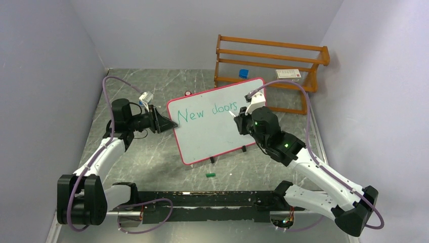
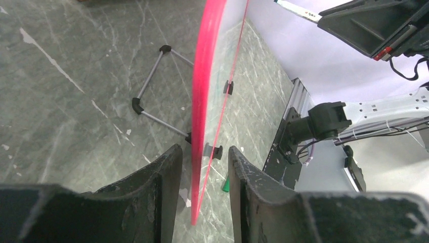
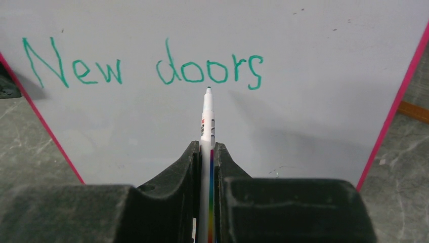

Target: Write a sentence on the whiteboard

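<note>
The whiteboard (image 1: 217, 139) stands tilted on its wire stand in the middle of the table. Its pink rim (image 2: 202, 101) runs edge-on in the left wrist view. The sentence (image 1: 207, 111) so reads "New doors" (image 3: 141, 68) in green on one line. My left gripper (image 1: 169, 123) straddles the board's left edge; its jaws stand open, with a gap on each side of the rim (image 2: 205, 149). My right gripper (image 3: 206, 144) is shut on a white marker (image 3: 207, 116), whose green tip sits just below the word "doors". That gripper (image 1: 238, 119) is in front of the board's right part.
A green marker cap (image 1: 210, 175) lies on the table in front of the board, also seen between the left fingers (image 2: 225, 186). A wooden rack (image 1: 268, 66) stands at the back right with a blue object (image 1: 244, 73) and a white box (image 1: 288, 74). Walls close in left and right.
</note>
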Motion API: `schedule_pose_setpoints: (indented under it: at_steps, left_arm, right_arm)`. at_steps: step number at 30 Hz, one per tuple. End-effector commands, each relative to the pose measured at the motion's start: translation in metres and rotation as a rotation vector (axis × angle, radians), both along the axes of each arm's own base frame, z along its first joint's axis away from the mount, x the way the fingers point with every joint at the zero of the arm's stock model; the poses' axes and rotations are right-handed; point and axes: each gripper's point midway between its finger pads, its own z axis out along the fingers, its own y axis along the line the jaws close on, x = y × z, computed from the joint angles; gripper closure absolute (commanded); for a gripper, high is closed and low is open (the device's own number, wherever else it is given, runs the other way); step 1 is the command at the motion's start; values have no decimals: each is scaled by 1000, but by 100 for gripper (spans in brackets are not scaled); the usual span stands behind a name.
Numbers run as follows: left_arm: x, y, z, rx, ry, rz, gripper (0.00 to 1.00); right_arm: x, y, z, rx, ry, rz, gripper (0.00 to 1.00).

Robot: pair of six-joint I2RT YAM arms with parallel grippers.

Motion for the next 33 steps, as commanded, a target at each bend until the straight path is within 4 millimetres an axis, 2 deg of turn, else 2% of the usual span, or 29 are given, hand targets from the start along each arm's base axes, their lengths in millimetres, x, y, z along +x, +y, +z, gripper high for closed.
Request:
schedule_pose_setpoints:
  at_steps: [1,5,10,14,33]
  left_arm:
    - [-5,-9,2,-25,-12,-44,58]
    - [-5,-10,-2,-18,4,-47,66]
    - [-6,-9,-5,-10,9,-41,87]
    - [-8,-7,-7,9,8,-25,94]
    - [-12,2,0,86,-62,54,95]
  right_arm:
    - [-5,9,5,35,-21,18,100]
    - [-9,14,7,34,-30,24,100]
    - [-17,25,7,19,-38,50,100]
    - [-26,38,7,1,-45,73,100]
    - [-67,82,-15,-62,-24,120,100]
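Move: The right hand, gripping the marker, has the blank board under "New" about 15 cm to its left, 1 cm ahead and 5 cm lower; "doors" is roughly 6 cm ahead and 5 cm left at hand height, and "New" some 3 cm ahead and 18 cm left, also at hand height. The whiteboard's left edge is right at the left hand, between its open fingers. Right hand carries the marker about 10 cm left and back towards below "New"; left fingers close, pinching the board's edge. ##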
